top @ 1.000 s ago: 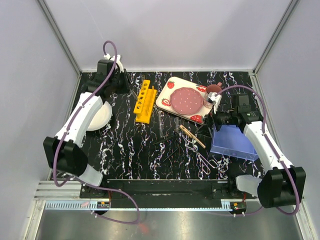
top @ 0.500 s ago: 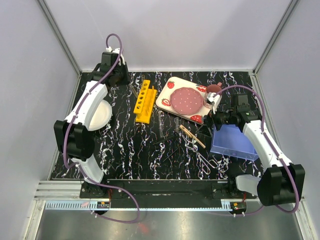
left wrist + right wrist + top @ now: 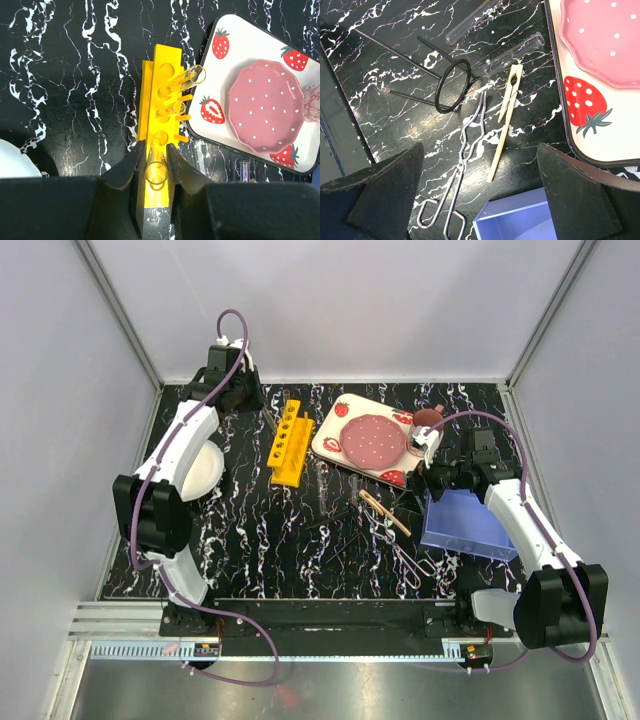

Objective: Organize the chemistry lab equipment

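Observation:
In the left wrist view, my left gripper (image 3: 155,150) is shut on a clear glass tube (image 3: 156,172), held upright just over the near end of the yellow holed rack (image 3: 160,65). Two more tubes (image 3: 182,80) lean in the rack's holes. From above, the left gripper (image 3: 258,408) sits at the back left, beside the rack (image 3: 288,443). My right gripper (image 3: 480,165) is open and empty above the tan wooden clamp (image 3: 507,115), the silvery forceps (image 3: 465,150), a black ring rod (image 3: 452,92) and two loose tubes (image 3: 515,52).
The strawberry-print tray (image 3: 345,410) with its pink dotted plate lies right of the rack, with a pink cup (image 3: 428,420) at its far corner. A blue open box (image 3: 465,523) stands under the right arm. A white bowl (image 3: 205,470) sits at the left.
The left arm has swung down and back, carrying the tube a little toward the rack's far end. The right arm has hardly moved.

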You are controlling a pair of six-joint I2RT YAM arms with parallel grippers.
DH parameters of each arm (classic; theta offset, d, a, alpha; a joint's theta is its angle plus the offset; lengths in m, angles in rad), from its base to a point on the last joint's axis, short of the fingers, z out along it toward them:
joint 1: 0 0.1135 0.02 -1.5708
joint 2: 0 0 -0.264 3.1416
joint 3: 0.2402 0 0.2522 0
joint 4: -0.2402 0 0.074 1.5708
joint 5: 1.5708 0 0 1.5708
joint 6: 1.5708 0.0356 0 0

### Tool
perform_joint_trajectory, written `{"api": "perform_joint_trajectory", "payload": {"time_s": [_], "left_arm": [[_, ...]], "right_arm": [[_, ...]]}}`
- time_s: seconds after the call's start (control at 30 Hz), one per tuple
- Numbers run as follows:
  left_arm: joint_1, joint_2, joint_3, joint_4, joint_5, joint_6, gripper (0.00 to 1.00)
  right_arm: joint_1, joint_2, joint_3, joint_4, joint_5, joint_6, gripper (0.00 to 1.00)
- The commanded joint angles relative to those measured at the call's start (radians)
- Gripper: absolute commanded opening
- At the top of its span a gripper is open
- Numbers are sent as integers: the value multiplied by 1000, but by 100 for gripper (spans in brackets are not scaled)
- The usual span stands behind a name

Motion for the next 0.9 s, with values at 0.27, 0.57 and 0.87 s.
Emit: {"api": "perform_joint_trajectory", "payload": {"time_s": [0.27, 0.57, 0.87], "left_arm": [[-8, 40, 59, 39, 14, -4, 9], [-54, 91, 90, -1, -58, 63, 9], [-109, 171, 159, -52, -156, 97, 10]], "right_arm": [[0, 13, 1, 11, -6, -23, 100], [0, 13, 2, 11, -6, -23, 100], [-2, 17, 4, 10, -3, -26, 100]]}}
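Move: The yellow rack I am bringing the held test tube to has its middle about 3 cm back and 4 cm right of my left hand, some 17 cm below; its near-end holes are empty. The closer standing tube in it is level ahead, 4 cm right and 10 cm down. The strawberry tray lies about 20 cm right and 1 cm ahead, the white plate 20 cm left and 7 cm back. From my right hand the rack is roughly 12 cm ahead and 27 cm left. Keeping my left fingers shut on the upper part of the tube, I lower it about 4.5 cm towards the rack while sliding some 3.5 cm to the right, in over the row of holes behind the standing tubes. I start slowly and quicken in the second half, rolling the wrist roughly 10 degrees left side up. ##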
